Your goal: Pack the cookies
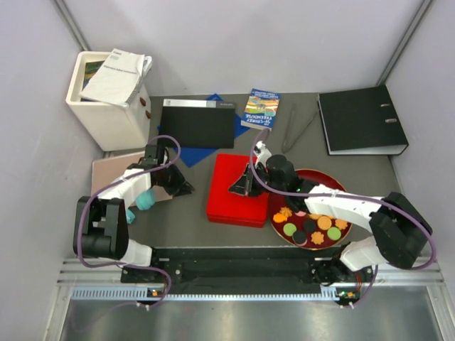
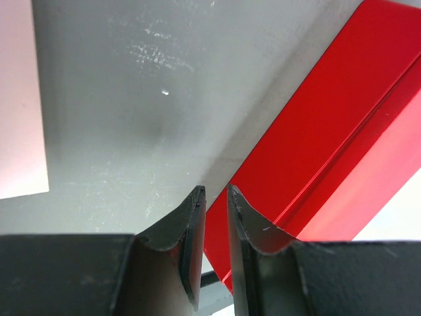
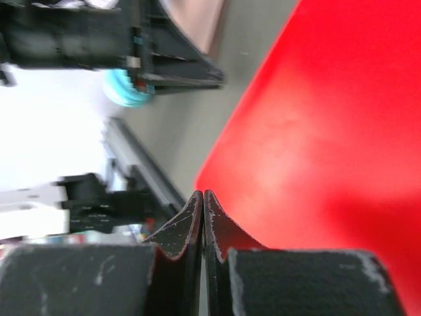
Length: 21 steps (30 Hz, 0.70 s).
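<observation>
The cookies [image 1: 310, 226], round discs in green, black and orange plus orange flower shapes, lie on a round red plate [image 1: 332, 184] at the right. A shut red box [image 1: 231, 195] sits mid-table, left of the plate. My left gripper [image 1: 188, 189] hovers just left of the box, its jaws a narrow gap apart with nothing between them [image 2: 215, 189]; the red box [image 2: 329, 125] slants along the right of the view. My right gripper [image 1: 236, 189] is over the box lid, shut and empty [image 3: 203, 193], with the red box [image 3: 316, 131] close beneath.
A white bin with papers [image 1: 106, 96] stands back left. Along the back lie a black case [image 1: 197, 122], a book [image 1: 261, 109], metal tongs [image 1: 298, 128] and a black binder [image 1: 362, 121]. A pink board [image 1: 110, 174] lies under the left arm.
</observation>
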{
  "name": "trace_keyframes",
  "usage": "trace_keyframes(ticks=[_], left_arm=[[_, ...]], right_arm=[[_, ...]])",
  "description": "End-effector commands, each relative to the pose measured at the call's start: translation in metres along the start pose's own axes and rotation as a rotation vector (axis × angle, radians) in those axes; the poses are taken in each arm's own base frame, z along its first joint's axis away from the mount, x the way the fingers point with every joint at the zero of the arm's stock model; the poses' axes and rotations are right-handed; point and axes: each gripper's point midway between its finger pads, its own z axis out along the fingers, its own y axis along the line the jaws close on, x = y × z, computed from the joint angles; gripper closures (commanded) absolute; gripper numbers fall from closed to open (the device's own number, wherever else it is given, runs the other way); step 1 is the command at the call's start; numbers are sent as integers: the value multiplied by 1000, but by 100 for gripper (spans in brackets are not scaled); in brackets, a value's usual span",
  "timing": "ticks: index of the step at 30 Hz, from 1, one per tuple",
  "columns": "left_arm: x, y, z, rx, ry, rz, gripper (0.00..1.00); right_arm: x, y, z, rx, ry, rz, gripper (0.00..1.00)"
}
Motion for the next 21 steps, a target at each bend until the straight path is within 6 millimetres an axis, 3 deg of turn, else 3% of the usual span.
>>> trace_keyframes(ticks=[1, 10, 21], left_arm=[[-4, -9, 4, 46, 7, 21, 75], [-3, -7, 8, 40, 23, 21, 75], [-7, -12, 13, 47, 38, 14, 75]], right_arm=[[-1, 28, 6, -196, 17, 87, 100], [53, -2, 23, -239, 175, 227, 100], [86, -35, 29, -153, 272, 252, 100]])
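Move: The right gripper, fingers shut, hangs about 7 cm above the red lid on the box; the lid's middle is roughly 3 cm ahead and 2 cm to the right. The cookie plate is centred some 26 cm to the right and 2 cm back, about 14 cm below the hand. The left gripper waits about 16 cm left, 4 cm ahead and 9 cm lower; from it the lid lies around 18 cm right, 1 cm ahead and barely higher. Bring the closed right gripper down about 6.5 cm onto the near-left part of the red lid, first easing it left some 2 cm and then drawing it back about 4 cm as it sinks. Swing the fingers roughly 20 degrees counter-clockwise so they point more to the left, and almost stop with the tips against the lid. Let the left gripper sink a little beside the box. ##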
